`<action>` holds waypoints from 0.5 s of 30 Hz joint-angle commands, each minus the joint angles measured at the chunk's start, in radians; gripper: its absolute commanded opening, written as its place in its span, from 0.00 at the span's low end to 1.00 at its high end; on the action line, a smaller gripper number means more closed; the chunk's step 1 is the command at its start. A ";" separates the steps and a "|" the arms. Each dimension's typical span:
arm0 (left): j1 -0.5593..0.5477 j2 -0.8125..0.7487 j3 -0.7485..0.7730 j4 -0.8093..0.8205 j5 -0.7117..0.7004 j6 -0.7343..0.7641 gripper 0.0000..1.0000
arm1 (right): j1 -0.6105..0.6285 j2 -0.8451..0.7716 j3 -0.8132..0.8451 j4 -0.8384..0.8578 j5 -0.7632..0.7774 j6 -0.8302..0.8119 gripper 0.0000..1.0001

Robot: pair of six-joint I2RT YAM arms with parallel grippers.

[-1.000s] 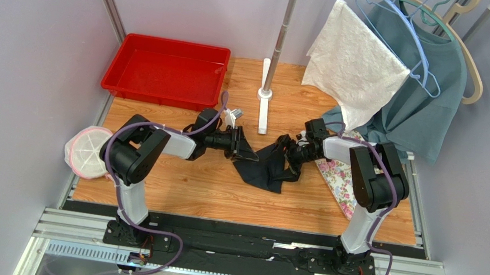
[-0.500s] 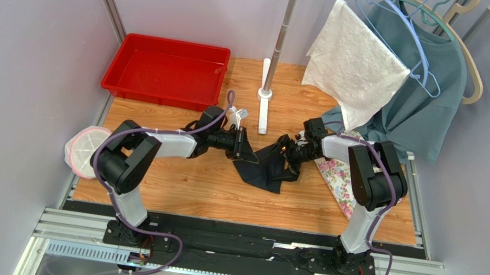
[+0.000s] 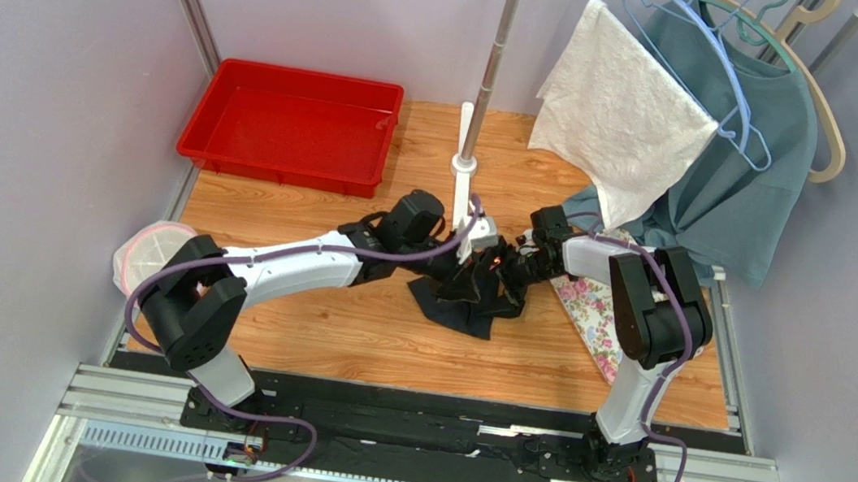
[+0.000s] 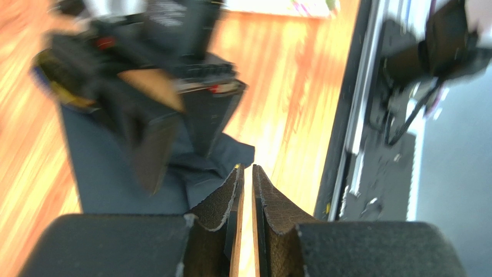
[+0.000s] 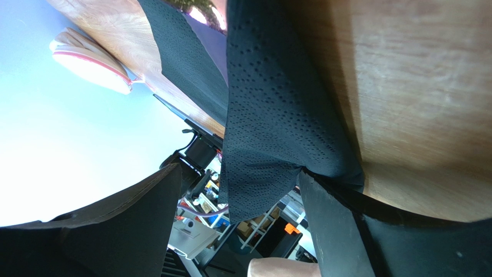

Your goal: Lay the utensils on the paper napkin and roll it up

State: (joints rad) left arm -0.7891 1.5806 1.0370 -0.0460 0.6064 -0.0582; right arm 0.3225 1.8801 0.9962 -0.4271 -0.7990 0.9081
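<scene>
The black paper napkin [image 3: 448, 307] lies crumpled on the wooden table between the two grippers. My left gripper [image 3: 466, 279] reaches across over its middle. In the left wrist view its jaws [image 4: 247, 168] stand almost together, a thin slit showing only wood, and the napkin [image 4: 104, 179] lies just beyond and to the left of the tips. My right gripper [image 3: 503, 263] sits at the napkin's right edge. In the right wrist view it [image 5: 238, 173] is wide open; a napkin flap [image 5: 271, 115] hangs between the fingers and rests on one finger [image 5: 335, 231]. I cannot make out the utensils.
A red tray [image 3: 288, 126] stands at the back left and a white pole stand [image 3: 464, 166] behind the napkin. A floral mat [image 3: 591, 316] lies right of the napkin under the right arm. A white cloth [image 3: 623, 105] and teal garment [image 3: 750, 170] hang back right. A round white object [image 3: 149, 262] sits at the left edge.
My left arm has stretched to the right, carrying its gripper from the napkin's left edge to over its middle, and its jaws have narrowed. The right gripper has stayed put and open.
</scene>
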 commanded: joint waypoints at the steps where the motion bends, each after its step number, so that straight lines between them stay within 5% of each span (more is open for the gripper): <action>1: -0.056 0.030 0.014 -0.006 -0.036 0.271 0.16 | 0.012 0.016 0.015 -0.032 0.040 -0.028 0.82; 15: -0.105 0.185 0.087 -0.018 -0.108 0.541 0.13 | 0.015 0.017 0.030 -0.047 0.026 -0.040 0.82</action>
State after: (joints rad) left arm -0.8837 1.7443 1.0748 -0.0708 0.5152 0.3481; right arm 0.3271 1.8801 1.0054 -0.4419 -0.7944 0.8894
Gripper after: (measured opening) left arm 0.131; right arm 0.820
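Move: My right hand is already at the napkin's folded-over part, whose middle lies about 2 cm back, 1 cm left and 2 cm below it. From my left hand that fold is some 5 cm to the right, 1 cm ahead and 12 cm below. The showing heads of the utensils lie roughly 8 cm ahead and 4 cm right of my left hand; the napkin's unfolded left part is level with it, about 4 cm to its left. I bring my left hand down about 6 cm with the fingers nearly shut, sinking towards the fold beside my right fingertips after a small pull back that I then undo, and drifting slightly right. The wrist rolls some 20 degrees and the fingers tip a little steeper downward. My right hand stays put, fingers wide, one tip still holding the fold. ##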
